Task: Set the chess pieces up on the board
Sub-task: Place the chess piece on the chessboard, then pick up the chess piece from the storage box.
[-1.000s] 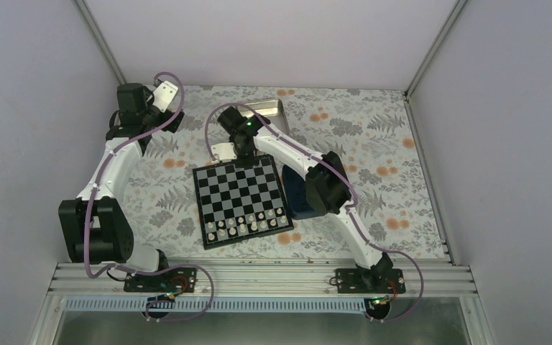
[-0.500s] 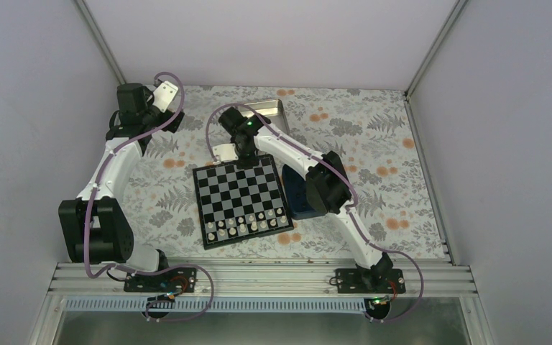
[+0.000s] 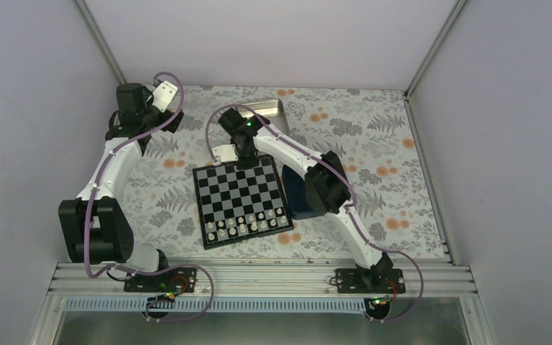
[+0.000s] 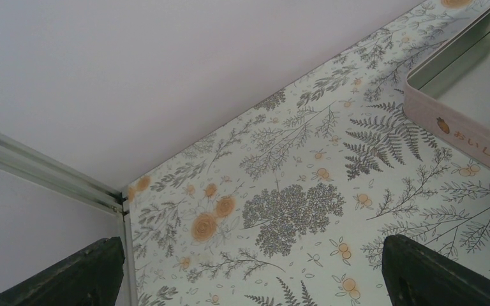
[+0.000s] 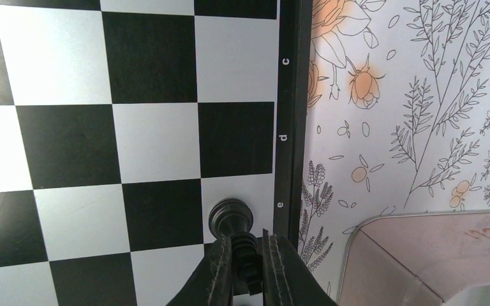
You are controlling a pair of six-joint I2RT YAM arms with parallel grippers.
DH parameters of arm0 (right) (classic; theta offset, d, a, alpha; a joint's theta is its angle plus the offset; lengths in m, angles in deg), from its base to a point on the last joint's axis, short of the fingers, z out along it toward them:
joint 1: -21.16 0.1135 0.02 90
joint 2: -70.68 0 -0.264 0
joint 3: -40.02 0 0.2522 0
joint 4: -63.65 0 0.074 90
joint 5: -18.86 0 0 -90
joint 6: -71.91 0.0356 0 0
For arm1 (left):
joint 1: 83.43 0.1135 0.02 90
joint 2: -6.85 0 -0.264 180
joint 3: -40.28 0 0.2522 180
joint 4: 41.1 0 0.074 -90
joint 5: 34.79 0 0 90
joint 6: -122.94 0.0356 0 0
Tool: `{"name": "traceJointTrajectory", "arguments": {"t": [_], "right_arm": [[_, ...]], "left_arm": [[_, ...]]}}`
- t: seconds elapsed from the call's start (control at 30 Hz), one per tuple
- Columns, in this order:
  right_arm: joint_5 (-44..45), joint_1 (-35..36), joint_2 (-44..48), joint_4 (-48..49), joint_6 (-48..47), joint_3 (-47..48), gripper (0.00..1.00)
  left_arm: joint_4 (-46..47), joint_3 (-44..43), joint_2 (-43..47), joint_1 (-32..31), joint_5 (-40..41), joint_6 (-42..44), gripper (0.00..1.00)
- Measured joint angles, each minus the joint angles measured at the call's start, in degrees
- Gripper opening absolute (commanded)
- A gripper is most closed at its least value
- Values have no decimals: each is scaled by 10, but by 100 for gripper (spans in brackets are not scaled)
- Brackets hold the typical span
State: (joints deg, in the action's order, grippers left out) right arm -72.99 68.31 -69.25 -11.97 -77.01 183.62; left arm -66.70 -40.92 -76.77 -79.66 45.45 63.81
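The board (image 3: 233, 188) lies in the middle of the table, and its far edge fills the right wrist view (image 5: 153, 57). My right gripper (image 5: 245, 261) is shut on the upper part of a black chess piece (image 5: 231, 220). The piece's round base sits over the silvery edge square by the letter "e". From above, the right gripper (image 3: 242, 159) hangs over the board's far edge. Cream-white chessmen (image 3: 248, 224) fill the two near rows. My left gripper (image 4: 253, 280) is open over bare cloth near the far left corner, its fingers (image 4: 70, 274) wide apart with nothing between them.
A shiny metal tin (image 3: 269, 109) stands just behind the board; its rim shows in the left wrist view (image 4: 459, 137) and the right wrist view (image 5: 434, 255). A navy blue box (image 3: 298, 198) sits against the board's right side, under the right arm. Walls enclose the table.
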Motion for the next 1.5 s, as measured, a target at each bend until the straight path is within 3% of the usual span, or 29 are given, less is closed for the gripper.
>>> {"name": "traceJointTrajectory", "arguments": {"t": [0.27,0.6,0.77,0.97,1.27,1.37,1.5], "right_arm": [[0,0,0,1,0,0,21],[-3,0,0,2,2,0,46],[-2,-5,16,1,5,-9,50],[-12,-36,100,-20,12,-33,50],[-30,-195,298,-54,31,-172,47],[-19,-241,357,-48,37,-287,47],[-5,-242,408,-46,41,-435,47]], "left_arm": [[0,0,0,0,-2,0,100],[0,0,-1,3,-5,0,100],[-1,0,-3,3,-10,0,100],[-7,-10,-4,3,-16,-1,100],[-7,-40,-32,3,-29,-10,100],[-8,-46,-45,-2,-29,-15,100],[-11,-57,-57,-14,-28,-16,100]]}}
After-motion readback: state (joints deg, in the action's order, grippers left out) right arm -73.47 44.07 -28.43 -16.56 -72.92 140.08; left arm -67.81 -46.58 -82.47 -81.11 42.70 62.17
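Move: The black chess piece I hold stands upright between my right fingers on a far-row square, its middle some 2 cm below my hand. Another black piece stands about 5 cm to its right and 1 cm farther out. The blue box I head for next lies roughly 23 cm right and 8 cm back of my right hand; the metal tray is about 12 cm ahead and 7 cm right. From my left hand the held piece is some 20 cm right, 10 cm back and 20 cm below. I keep my right hand still and open the fingers to about half, letting go of the black piece. Then I lift clear by some 14 cm and swing right about 26 cm, turning the hand nearly 30 degrees clockwise, and finish by drawing back and sinking about 7 cm over the blue box, fingers still apart. My left hand drifts about 3 cm forward and right late on. ##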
